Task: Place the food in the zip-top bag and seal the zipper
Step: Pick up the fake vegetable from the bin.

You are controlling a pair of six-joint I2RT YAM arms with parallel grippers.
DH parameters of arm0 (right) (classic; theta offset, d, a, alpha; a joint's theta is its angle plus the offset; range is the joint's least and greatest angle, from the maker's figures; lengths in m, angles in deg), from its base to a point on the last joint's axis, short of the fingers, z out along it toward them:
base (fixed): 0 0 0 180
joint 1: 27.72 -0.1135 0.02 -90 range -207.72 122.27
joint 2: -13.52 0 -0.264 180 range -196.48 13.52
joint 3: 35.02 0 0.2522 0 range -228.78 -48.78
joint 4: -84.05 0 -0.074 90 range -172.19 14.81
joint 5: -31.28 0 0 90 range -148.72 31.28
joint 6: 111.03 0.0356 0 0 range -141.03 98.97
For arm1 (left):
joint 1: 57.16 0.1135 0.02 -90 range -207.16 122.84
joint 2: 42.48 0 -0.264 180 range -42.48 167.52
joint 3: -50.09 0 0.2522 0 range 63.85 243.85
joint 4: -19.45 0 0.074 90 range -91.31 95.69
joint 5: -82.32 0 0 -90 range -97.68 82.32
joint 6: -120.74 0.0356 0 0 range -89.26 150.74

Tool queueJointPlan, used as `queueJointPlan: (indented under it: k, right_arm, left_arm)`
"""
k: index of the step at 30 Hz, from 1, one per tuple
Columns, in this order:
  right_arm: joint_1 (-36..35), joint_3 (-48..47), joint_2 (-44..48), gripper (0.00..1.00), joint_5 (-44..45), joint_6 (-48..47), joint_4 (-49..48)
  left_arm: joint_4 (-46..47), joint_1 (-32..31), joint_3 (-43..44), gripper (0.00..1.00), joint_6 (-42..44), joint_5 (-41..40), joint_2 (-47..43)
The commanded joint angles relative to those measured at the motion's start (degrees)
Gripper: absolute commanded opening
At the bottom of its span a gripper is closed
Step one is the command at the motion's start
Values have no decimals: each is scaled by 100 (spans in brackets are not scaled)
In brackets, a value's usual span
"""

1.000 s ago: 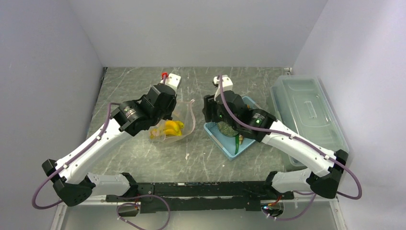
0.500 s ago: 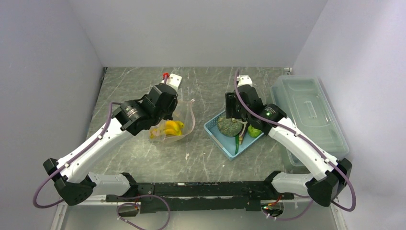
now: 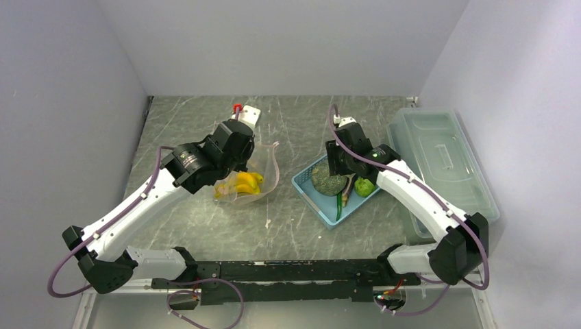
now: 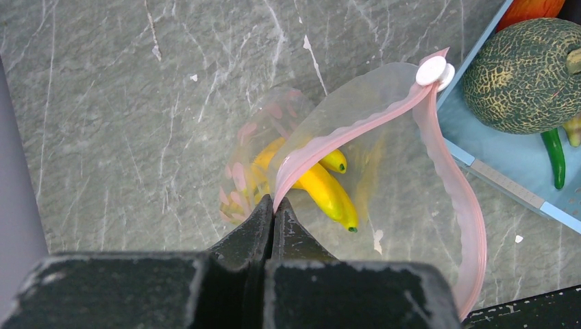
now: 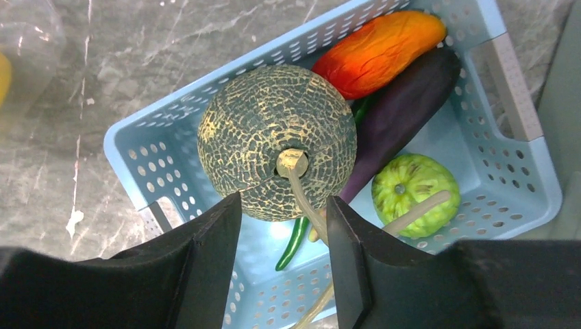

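Observation:
The clear zip-top bag lies on the table with yellow bananas inside. My left gripper is shut on its pink zipper edge, holding the mouth up; the white slider sits at the far end. My right gripper hangs open over the netted melon in the blue basket, the melon's stem showing in the gap. Beside the melon lie an orange pepper, a purple eggplant, a green vegetable and a thin green pod.
A large clear lidded box stands along the right wall, close to the blue basket. The bag sits left of the basket with a strip of marble table between them. Grey walls close in the left, back and right.
My right arm has swung from the basket's left end to above its middle, uncovering the melon and the green vegetable. The left arm and the bag have stayed still.

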Motion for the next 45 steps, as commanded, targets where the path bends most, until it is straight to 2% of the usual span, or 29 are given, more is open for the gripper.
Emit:
queueJointPlan:
  k: [1,20,26,30,35,45]
  right_arm:
    - [88,85,-81,51,-265,-135,-153]
    - [381,371,-367,36,-591,-209,-491]
    - [400,360,-479,23,-665,-210,-571]
    - [408,356,-546,19,-692,-227,-590]
    - [406,337,-534,0,-704,-219,-584]
    - [399,-51,119,0,-702,-169,-254]
  left_arm:
    - [6,2,188,0,-38,-125,-5]
    - [-18,2,197,0,-64,-143,13]
    - [-41,7,214,0,-64,-165,-4]
    - [-59,3,214,0,-73,-174,-14]
    - [-65,4,182,0,-99,-170,-46]
    - [-53,8,162,0,-111,-162,-76]
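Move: My right hand hangs open over the bin. The pumpkin's middle is about 10 cm below it, 3 cm ahead and 2 cm left, and its stem is almost straight below. The green squash lies level with my hand, 9 cm right. The eggplant is 6 cm ahead and 8 cm right, the chili 4 cm back and 1 cm right, all low in the bin. From my left hand, the pumpkin is some 23 cm right, 5 cm ahead and 20 cm lower. I lower my right hand about 4.5 cm onto the pumpkin's stem, tipping the fingers a little steeper and slowing near the bottom. I close them fully around the stem, pinching it just beside the stump, then start to draw up by almost 1 cm. ##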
